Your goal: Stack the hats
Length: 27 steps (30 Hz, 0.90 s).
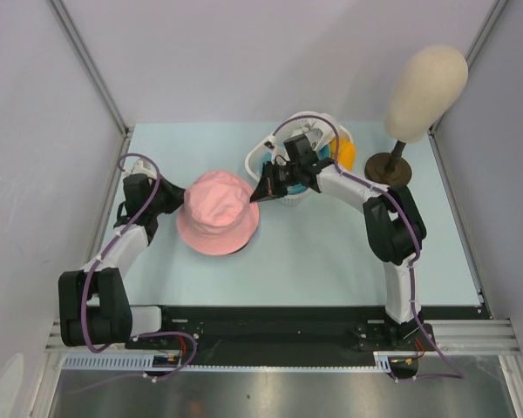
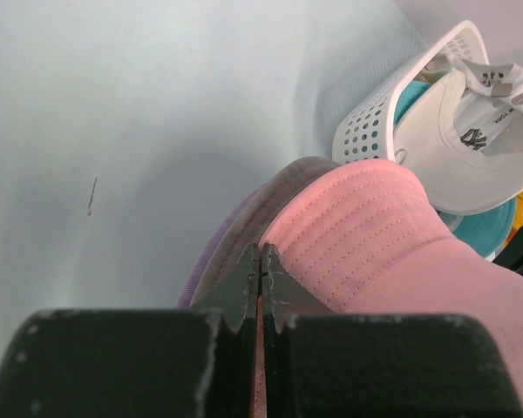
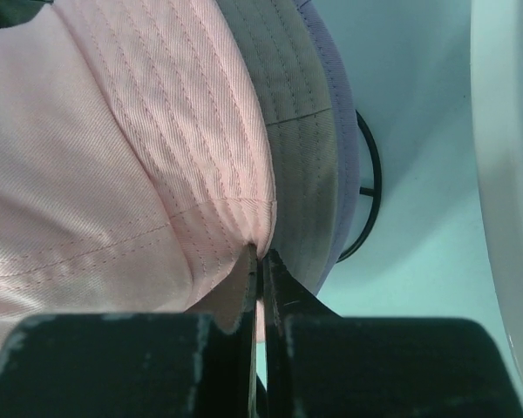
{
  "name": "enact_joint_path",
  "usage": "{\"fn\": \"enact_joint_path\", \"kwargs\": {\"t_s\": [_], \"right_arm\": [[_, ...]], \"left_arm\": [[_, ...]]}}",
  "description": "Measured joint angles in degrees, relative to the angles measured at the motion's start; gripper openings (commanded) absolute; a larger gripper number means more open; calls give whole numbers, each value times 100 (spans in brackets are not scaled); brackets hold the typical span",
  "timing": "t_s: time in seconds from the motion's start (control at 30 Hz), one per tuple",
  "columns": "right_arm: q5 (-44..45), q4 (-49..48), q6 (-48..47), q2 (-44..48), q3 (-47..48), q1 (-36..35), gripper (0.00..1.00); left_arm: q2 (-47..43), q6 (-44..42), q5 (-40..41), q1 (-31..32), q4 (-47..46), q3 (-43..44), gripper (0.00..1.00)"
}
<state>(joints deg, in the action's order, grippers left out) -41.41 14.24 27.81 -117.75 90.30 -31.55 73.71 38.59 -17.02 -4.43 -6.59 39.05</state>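
A pink hat (image 1: 216, 209) lies over a lavender hat (image 2: 207, 258) on the pale table, left of centre. My left gripper (image 2: 260, 252) is shut on the pink hat's (image 2: 392, 235) brim at its left edge. My right gripper (image 3: 261, 254) is shut on the pink brim (image 3: 139, 157) at the right edge, with the lavender brim (image 3: 342, 157) showing just beyond. In the top view the left gripper (image 1: 176, 200) and right gripper (image 1: 254, 198) flank the hat. A teal hat (image 2: 484, 228) and an orange hat (image 1: 347, 157) sit in the basket.
A white perforated basket (image 2: 375, 117) stands upright behind the right gripper, with a white NY cap (image 2: 471, 148) on top of the hats inside. A beige mannequin head (image 1: 425, 91) on a dark stand (image 1: 392, 165) is at the back right. Grey walls close in both sides.
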Motion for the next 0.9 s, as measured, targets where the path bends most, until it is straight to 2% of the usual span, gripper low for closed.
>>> {"fn": "enact_joint_path", "kwargs": {"t_s": [0.47,0.5,0.57,0.6,0.63,0.7,0.73,0.77,0.8,0.83,0.9], "right_arm": [[389,184,-428,0,4,-133,0],[404,192,-442,0,4,-140,3],[415,199,-463,0,4,-151,20],[428,208,-483,7,4,-157,26],[507,254,-533,13,4,-162,35],[721,422,-621,22,-15,-162,48],[824,533,-691,24,-57,-149,62],[914,621,-732,26,-118,-131,65],[981,704,-767,39,-195,-118,67],[1014,767,-807,72,-267,-111,70],[1075,874,-883,284,-474,-85,72]], "left_arm": [[7,39,133,7,-105,-162,0],[4,42,136,7,-103,-162,0],[-9,42,146,9,-72,-157,4],[-22,42,170,9,-22,-149,8],[-39,39,212,13,79,-120,16],[-66,-7,387,13,417,35,30],[-70,-28,496,4,566,114,39],[-81,-66,625,-17,761,221,58],[-116,-101,772,-57,988,352,68],[-160,-149,848,-98,1126,437,84],[-317,-225,994,-212,1408,647,92]]}}
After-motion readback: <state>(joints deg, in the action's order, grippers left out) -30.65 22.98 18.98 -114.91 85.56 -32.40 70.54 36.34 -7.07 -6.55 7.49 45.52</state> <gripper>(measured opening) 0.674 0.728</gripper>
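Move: Both shut grippers hold the pink hat's brim, one each side. The gray-and-purple hat stack under it is about 9 cm right of the left hand, 3 cm back and 3 cm below; from the right hand it is some 7 cm left, 3 cm back, 3 cm below. From the right hand, the white basket is roughly 13 cm right, 11 cm ahead and 6 cm lower, the yellow hat in it about 23 cm right, 11 cm ahead, 5 cm below. Both hands still pinch opposite sides of the pink brim and ease it down about 1 cm onto the gray hat. Then both grippers open wide and let go: the left draws off to the left some 4 cm, rising as it turns slightly counter-clockwise, while the right backs away to its right about 4 cm and dips another 3 cm, its fingers tipping about 10 degrees farther down. ##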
